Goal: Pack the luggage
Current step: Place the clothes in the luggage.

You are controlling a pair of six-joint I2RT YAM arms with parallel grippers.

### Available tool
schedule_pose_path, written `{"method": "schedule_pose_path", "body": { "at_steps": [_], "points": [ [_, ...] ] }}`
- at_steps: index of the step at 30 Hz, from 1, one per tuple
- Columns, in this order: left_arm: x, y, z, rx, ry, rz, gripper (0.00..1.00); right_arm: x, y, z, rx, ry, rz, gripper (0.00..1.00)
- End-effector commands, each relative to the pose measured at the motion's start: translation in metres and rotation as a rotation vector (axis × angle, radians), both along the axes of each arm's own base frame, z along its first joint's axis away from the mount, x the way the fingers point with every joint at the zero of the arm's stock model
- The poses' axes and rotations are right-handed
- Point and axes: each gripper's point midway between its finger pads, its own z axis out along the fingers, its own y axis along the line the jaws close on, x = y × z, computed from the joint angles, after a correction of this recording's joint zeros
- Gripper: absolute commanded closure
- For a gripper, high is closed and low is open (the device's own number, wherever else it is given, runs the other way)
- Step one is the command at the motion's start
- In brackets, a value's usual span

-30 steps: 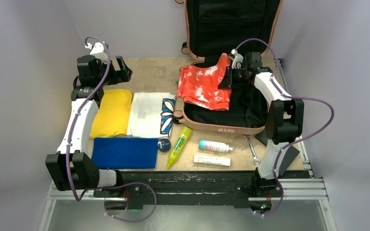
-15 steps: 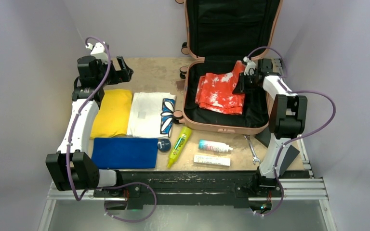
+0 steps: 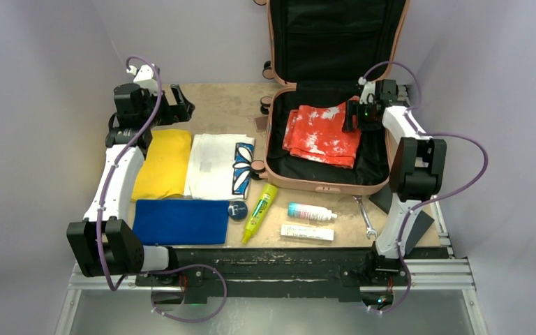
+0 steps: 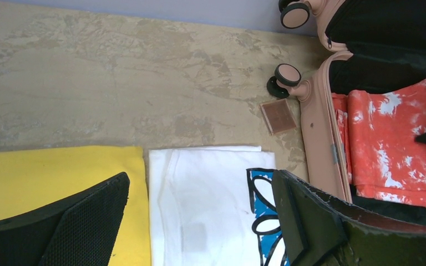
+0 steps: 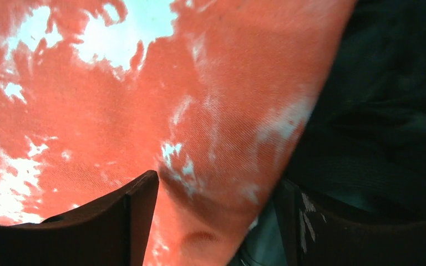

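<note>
The salmon-pink luggage (image 3: 321, 186) lies open at the back right, its lid upright against the wall. A folded red-and-white cloth (image 3: 321, 132) lies flat on its black lining. My right gripper (image 3: 352, 115) is open just over the cloth's right corner; in the right wrist view its jaws (image 5: 216, 216) stand apart with the cloth (image 5: 144, 83) lying loose between them. My left gripper (image 3: 181, 105) is open and empty at the back left, above the table; its wrist view (image 4: 199, 210) looks down on the white shirt (image 4: 205, 205) and the luggage's left wall (image 4: 316, 116).
On the table left of the luggage lie a yellow cloth (image 3: 160, 162), a white shirt with a blue print (image 3: 216, 164) and a blue cloth (image 3: 180, 221). In front are a round blue tin (image 3: 237, 210), a yellow tube (image 3: 259, 211), a white bottle (image 3: 310, 212), a white box (image 3: 307, 232) and a wrench (image 3: 365, 216).
My right gripper carried the red cloth right and down into the luggage; the cloth now lies flat there and the jaws stand apart. The left arm barely moved.
</note>
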Motion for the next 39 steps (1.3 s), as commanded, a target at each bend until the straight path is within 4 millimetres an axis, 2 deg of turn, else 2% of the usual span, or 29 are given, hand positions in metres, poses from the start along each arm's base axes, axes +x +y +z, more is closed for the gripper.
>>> {"method": "schedule_pose_path", "body": {
  "at_steps": [1, 4, 7, 10, 12, 14, 18, 22, 28, 31, 34, 36, 39],
  "points": [
    [-0.002, -0.001, 0.020, -0.019, -0.064, -0.006, 0.02, 0.018, -0.039, 0.078, -0.141, -0.175, -0.113, 0.23],
    [-0.003, -0.002, 0.023, -0.021, -0.070, -0.012, 0.01, 0.019, -0.047, 0.109, -0.166, -0.249, -0.142, 0.27],
    [-0.003, -0.003, 0.023, -0.024, -0.070, -0.016, 0.02, 0.021, -0.042, 0.135, -0.137, -0.334, -0.131, 0.35],
    [-0.002, -0.004, 0.024, -0.026, -0.074, -0.022, 0.01, 0.027, -0.029, 0.154, -0.077, -0.419, -0.102, 0.56],
    [-0.002, -0.005, 0.024, -0.026, -0.076, -0.026, 0.01, 0.033, -0.021, 0.150, -0.039, -0.431, -0.084, 0.76],
    [-0.001, -0.005, 0.025, -0.024, -0.078, -0.027, 0.01, 0.041, -0.014, 0.138, 0.007, -0.420, -0.076, 0.86],
    [0.001, 0.001, 0.024, 0.003, -0.080, -0.010, 0.01, 0.058, -0.012, 0.100, 0.030, -0.359, -0.090, 0.89],
    [0.002, 0.011, 0.020, 0.048, -0.075, 0.028, 0.01, 0.067, -0.011, 0.072, 0.057, -0.322, -0.119, 0.90],
    [0.002, 0.021, 0.010, 0.088, -0.055, 0.073, 0.02, 0.072, -0.036, 0.049, -0.030, -0.304, -0.256, 0.90],
    [0.003, 0.025, 0.005, 0.101, -0.043, 0.088, 0.02, 0.071, -0.051, 0.046, -0.091, -0.309, -0.315, 0.91],
    [0.002, 0.026, 0.002, 0.107, -0.035, 0.090, 0.02, 0.069, -0.050, 0.043, -0.091, -0.292, -0.306, 0.91],
    [0.002, 0.025, 0.002, 0.108, -0.038, 0.089, 0.02, 0.069, -0.037, 0.052, -0.046, -0.297, -0.244, 0.90],
    [0.002, 0.025, 0.004, 0.109, -0.043, 0.089, 0.02, 0.070, -0.023, 0.079, 0.022, -0.359, -0.198, 0.90]
  ]
}}
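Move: The right gripper is already open at the red cloth's right side in the suitcase. The cloth's middle lies about 8 cm to its left, 3 cm back and 2 cm lower; the cloth's far right corner is some 8 cm ahead and 2 cm right, at nearly the same height. The suitcase's right rim stands about 12 cm to the right, level with the hand and some 5 cm above it. From the left hand, the cloth's middle is roughly 38 cm right, 4 cm back and 22 cm below. Lift the open right gripper clear of the red cloth by about 14 cm, drifting right and tipping the fingers up, and shut the empty fingers on the way. Carry them forward some 6 cm and bring them back down, to about 2 cm above the starting height, with the closed tips set on the cloth just short of its far right corner. Let the hand finish turned about 15 degrees clockwise. ##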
